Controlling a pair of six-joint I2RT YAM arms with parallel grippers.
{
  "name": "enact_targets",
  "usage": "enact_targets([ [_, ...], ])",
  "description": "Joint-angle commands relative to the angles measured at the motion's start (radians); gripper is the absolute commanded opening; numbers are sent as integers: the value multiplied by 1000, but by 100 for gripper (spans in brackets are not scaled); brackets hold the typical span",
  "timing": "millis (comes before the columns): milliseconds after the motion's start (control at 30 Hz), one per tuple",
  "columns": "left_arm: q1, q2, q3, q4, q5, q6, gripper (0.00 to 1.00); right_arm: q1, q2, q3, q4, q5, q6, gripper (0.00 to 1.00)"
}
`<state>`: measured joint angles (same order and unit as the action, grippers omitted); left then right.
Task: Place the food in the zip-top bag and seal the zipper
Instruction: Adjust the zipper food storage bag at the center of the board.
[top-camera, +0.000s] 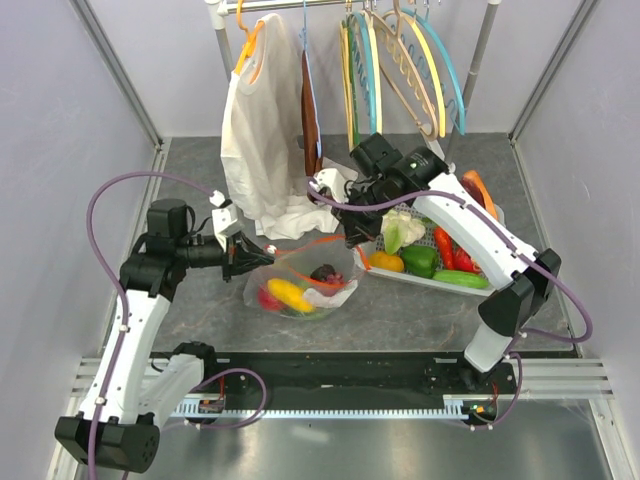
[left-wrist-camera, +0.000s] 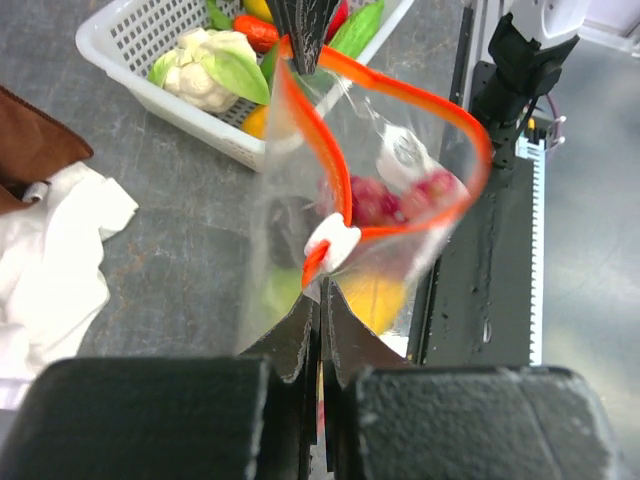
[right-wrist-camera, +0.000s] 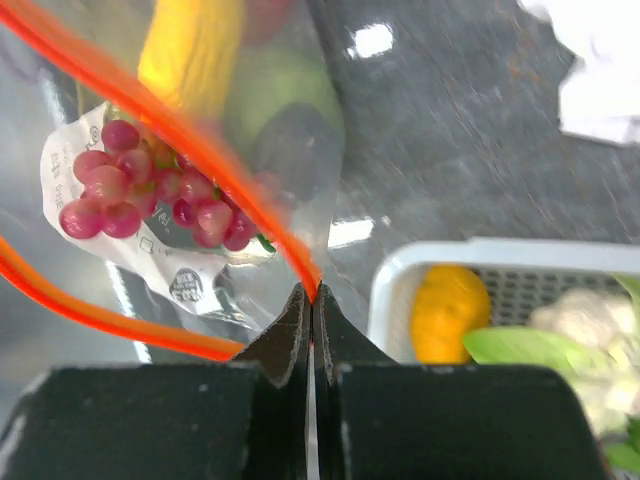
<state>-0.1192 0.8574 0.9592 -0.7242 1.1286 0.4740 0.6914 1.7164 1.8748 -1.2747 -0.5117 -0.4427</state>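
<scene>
The clear zip-top bag (top-camera: 300, 285) hangs between my two grippers above the table, its orange-red zipper (top-camera: 318, 243) gaping open. Inside lie a yellow oblong piece (top-camera: 288, 294), a red piece (top-camera: 268, 300) and purple grapes (right-wrist-camera: 150, 195). My left gripper (top-camera: 243, 258) is shut on the bag's left end, just below the white slider (left-wrist-camera: 330, 243). My right gripper (top-camera: 352, 236) is shut on the zipper's right end (right-wrist-camera: 312, 285). More food sits in the white basket (top-camera: 390, 275): cauliflower (top-camera: 401, 230), green pepper (top-camera: 420, 260), orange piece (top-camera: 386, 262), red peppers (top-camera: 450, 250).
A white garment (top-camera: 262, 140) hangs on an orange hanger (top-camera: 250, 45) at the back and spills onto the table. Several coloured hangers (top-camera: 405, 60) hang from the rail. A black base plate (top-camera: 340, 370) lies at the near edge.
</scene>
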Motion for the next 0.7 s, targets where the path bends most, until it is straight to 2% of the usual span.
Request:
enact_targets([
  [0, 7, 48, 13, 14, -32, -100, 2, -7, -31, -75, 7, 84, -96, 5],
  [33, 7, 61, 15, 11, -58, -115, 2, -7, -52, -127, 82, 79, -96, 12],
  [67, 9, 84, 25, 5, -59, -114, 2, -6, -64, -149, 119, 69, -88, 29],
  [133, 9, 89, 32, -4, -47, -126, 2, -6, -92, -172, 194, 53, -67, 45],
  [167, 9, 91, 39, -6, -43, -130, 2, -6, -100, -169, 215, 50, -56, 59],
  [200, 9, 91, 42, -7, -33, -135, 2, -4, -107, -164, 233, 49, -47, 64],
  [367, 9, 117, 64, -38, -26, -130, 2, -6, -135, -75, 297, 18, -37, 82],
  [500, 9, 100, 67, -40, -26, -110, 2, -6, -195, -75, 437, -65, -16, 93],
  [667, 7, 95, 91, -66, -33, -94, 2, 62, -178, -19, 557, -123, 76, 96],
])
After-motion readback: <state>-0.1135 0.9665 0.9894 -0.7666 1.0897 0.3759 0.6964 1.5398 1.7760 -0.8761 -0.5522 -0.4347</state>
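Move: My right hand is already pinching the right side of the bag's orange rim; the food bulging in the bag lies about 13 cm to its left, 8 cm back and 19 cm below. The grapes are closer, some 5 cm left, 5 cm back and 16 cm down, and the orange pepper in the basket is about 10 cm right, 1 cm ahead and 19 cm down. My left hand, still holding the slider end, has the food about 7 cm right, 4 cm back and 21 cm below. I open my right fingers wide and let go of the rim, first dipping about 3.5 cm with it, then lifting away some 11 cm up and a little left, over the bag, while the fingers swing up out of their steep downward slant by 25 degrees or so. My left hand keeps its pinch at the slider end, easing about 2 cm down and slightly forward as it rolls some 10 degrees. ##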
